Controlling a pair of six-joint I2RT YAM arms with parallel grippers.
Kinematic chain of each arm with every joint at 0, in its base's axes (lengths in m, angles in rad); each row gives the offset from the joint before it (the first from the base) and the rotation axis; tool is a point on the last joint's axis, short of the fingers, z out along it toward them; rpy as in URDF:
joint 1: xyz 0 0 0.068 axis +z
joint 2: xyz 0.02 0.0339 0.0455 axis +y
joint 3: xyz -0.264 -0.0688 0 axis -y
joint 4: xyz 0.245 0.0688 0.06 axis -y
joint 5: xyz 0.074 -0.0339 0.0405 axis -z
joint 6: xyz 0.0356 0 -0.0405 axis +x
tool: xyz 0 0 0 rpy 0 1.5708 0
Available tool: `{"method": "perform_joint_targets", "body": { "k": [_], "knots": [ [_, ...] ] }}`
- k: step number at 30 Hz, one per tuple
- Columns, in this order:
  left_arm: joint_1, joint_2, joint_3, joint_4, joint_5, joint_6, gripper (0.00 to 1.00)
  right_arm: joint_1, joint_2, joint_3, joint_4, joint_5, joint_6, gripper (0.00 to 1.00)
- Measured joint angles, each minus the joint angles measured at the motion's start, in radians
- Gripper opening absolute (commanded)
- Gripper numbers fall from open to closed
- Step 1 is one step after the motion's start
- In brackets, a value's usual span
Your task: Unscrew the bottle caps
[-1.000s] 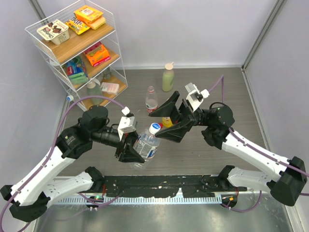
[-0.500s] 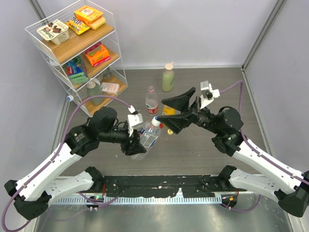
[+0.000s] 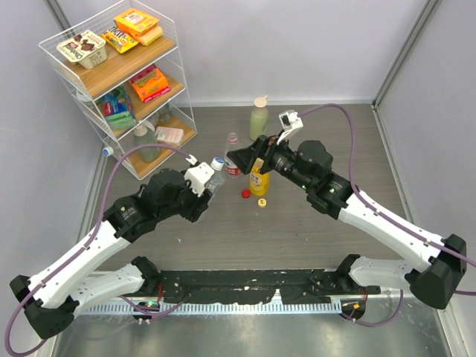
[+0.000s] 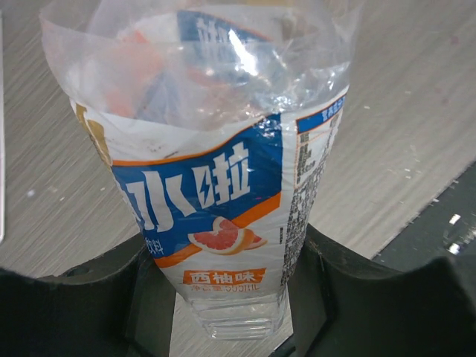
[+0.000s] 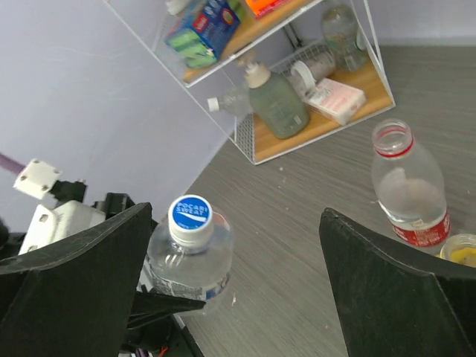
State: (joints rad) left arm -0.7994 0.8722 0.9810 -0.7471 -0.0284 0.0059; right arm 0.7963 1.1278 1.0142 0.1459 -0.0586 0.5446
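Note:
My left gripper is shut on the lower body of a clear bottle with a blue, white and orange label. Its blue-and-white cap sits screwed on the neck. My right gripper is open wide, just right of that cap, with nothing between its fingers. A red cap and a yellow cap lie loose on the table. Near them stand an uncapped yellow bottle and an uncapped clear bottle with a red label.
A pale green bottle with a beige cap stands at the back. A white wire shelf rack with snacks and bottles fills the back left corner. A black rail runs along the near edge.
The left arm carried the bottle back and to the left. The right gripper stayed wide open and swung left toward the back, ending beside the cap.

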Motion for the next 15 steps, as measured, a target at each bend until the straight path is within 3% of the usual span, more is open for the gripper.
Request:
{"method": "perform_joint_targets", "body": {
  "k": [7, 15],
  "knots": [
    [0.000, 0.023, -0.011, 0.010, -0.149, -0.027, 0.00, 0.000, 0.111, 0.045, -0.041, 0.010, 0.039, 0.81],
    [0.000, 0.042, -0.011, 0.017, -0.173, -0.028, 0.00, 0.000, 0.196, 0.079, -0.017, -0.079, 0.086, 0.73]
  ]
}}
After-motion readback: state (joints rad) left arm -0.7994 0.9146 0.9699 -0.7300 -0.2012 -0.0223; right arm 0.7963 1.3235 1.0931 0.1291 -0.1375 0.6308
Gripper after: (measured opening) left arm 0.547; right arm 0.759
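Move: The bottle cap, blue and white on the bottle still gripped by the left hand, lies roughly 5 cm left of the right hand, level with it fore and aft and 5 cm below. From the left hand the bottle cap is about 6 cm ahead, 4 cm right and 10 cm up. The open clear bottle stands some 10 cm ahead and 1 cm left of the right hand, the yellow bottle 4 cm ahead and 5 cm right, their middles around 20 cm below. The capped bottle stays clamped in the left hand, which eases about 3 cm forward and left, turning some 10 degrees counter-clockwise before settling. The right hand comes down and left about 4 cm each way towards the bottle cap, first edging a little forward, its fingers tipping slightly downward and closing partway from wide open without yet gripping the bottle cap. ##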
